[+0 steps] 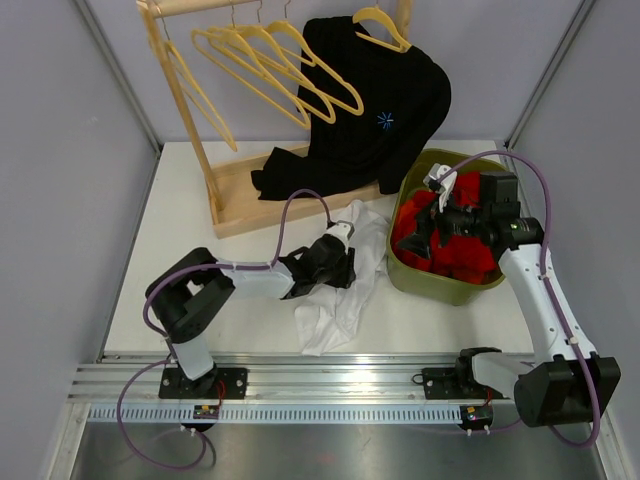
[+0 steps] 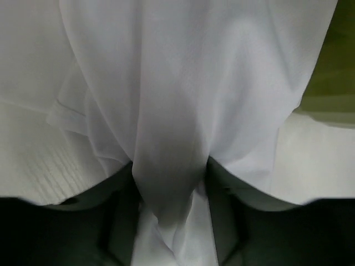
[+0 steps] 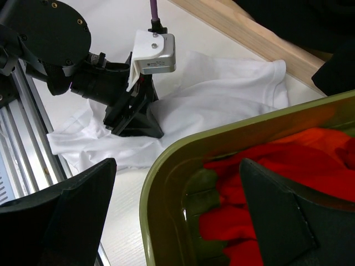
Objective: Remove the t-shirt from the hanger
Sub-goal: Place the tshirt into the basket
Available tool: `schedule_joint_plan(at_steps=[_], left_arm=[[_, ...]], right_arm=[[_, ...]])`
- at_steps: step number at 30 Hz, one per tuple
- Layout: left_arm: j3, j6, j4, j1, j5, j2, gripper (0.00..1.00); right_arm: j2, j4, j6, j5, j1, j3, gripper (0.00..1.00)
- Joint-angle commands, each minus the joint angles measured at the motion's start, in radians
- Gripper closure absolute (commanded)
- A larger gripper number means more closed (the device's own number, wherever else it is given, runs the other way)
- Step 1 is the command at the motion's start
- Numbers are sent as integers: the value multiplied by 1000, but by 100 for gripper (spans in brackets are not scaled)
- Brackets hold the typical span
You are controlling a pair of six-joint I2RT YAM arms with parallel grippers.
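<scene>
A white t-shirt [image 1: 350, 290] lies crumpled on the table, off any hanger. My left gripper [image 1: 332, 264] is closing on a fold of it; in the left wrist view the white cloth [image 2: 166, 83] is between the fingers of the gripper [image 2: 169, 221]. A black t-shirt [image 1: 370, 110] hangs on a yellow hanger [image 1: 380, 25] at the right of the wooden rack [image 1: 190, 110]. My right gripper [image 1: 425, 232] is open and empty, and in the right wrist view the gripper [image 3: 177, 166] hovers over the near left rim of the green bin [image 3: 166, 160]. That view also shows the white shirt [image 3: 222, 100] and the left gripper [image 3: 133, 113].
The green bin [image 1: 440, 282] holds red clothes [image 1: 460, 250] at the right. Several empty yellow hangers [image 1: 270, 60] hang on the rack. The rack's wooden base [image 1: 290, 200] lies behind the white shirt. Grey walls stand on both sides.
</scene>
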Motion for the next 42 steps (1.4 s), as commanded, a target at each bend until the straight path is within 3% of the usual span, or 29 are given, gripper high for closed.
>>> schedule_joint_plan(at_steps=[1, 4, 6, 11, 15, 18, 20, 22, 27, 39, 42], left_arm=[[-22, -6, 133, -5, -53, -27, 58], [-80, 21, 168, -5, -56, -82, 93], [-140, 55, 202, -3, -41, -133, 100], [-194, 196, 57, -5, -16, -444, 100], [-186, 311, -80, -5, 33, -703, 100], [-137, 357, -140, -6, 134, -829, 100], [-73, 372, -197, -6, 188, -859, 100], [-25, 382, -244, -6, 205, -859, 100], [79, 373, -225, -6, 228, -866, 100], [138, 359, -56, -6, 217, -866, 100], [132, 346, 5, -6, 193, -863, 100]], right_arm=[[-32, 34, 7, -42, -11, -6, 1], [-33, 34, 4, -59, -14, -7, 1], [-39, 27, -5, -94, -13, -7, 1], [-53, -70, -141, -294, -14, -23, 1], [-13, -240, -395, -503, -2, 5, 1], [23, -303, -445, -474, 71, 68, 1], [36, -213, -377, -419, 134, 107, 1], [53, -115, -208, -356, 215, 127, 0], [123, 114, 99, -290, 318, 238, 0], [204, 333, 355, -283, 484, 209, 0], [227, 460, 462, -304, 512, 175, 1]])
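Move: The white t-shirt lies crumpled on the table right at the left gripper, its middle only about 1 cm below, with a fold already between the half-open fingers. The basket's middle is about 25 cm to that hand's right and 9 cm farther out; the wooden rack base is some 20 cm ahead and 11 cm left. From the open right gripper, waiting above the basket's left side, the t-shirt lies roughly 17 cm left, 1 cm back and 22 cm below. Shut the left gripper on the white fold, then lift it steeply, about 34 cm, easing back and left and tipping the fingers up some 40 degrees towards level. Meanwhile bring the right gripper, kept wide open, left from the basket, also back and up, turning it counter-clockwise until its fingers stand either side of the raised cloth; don't close them yet. ##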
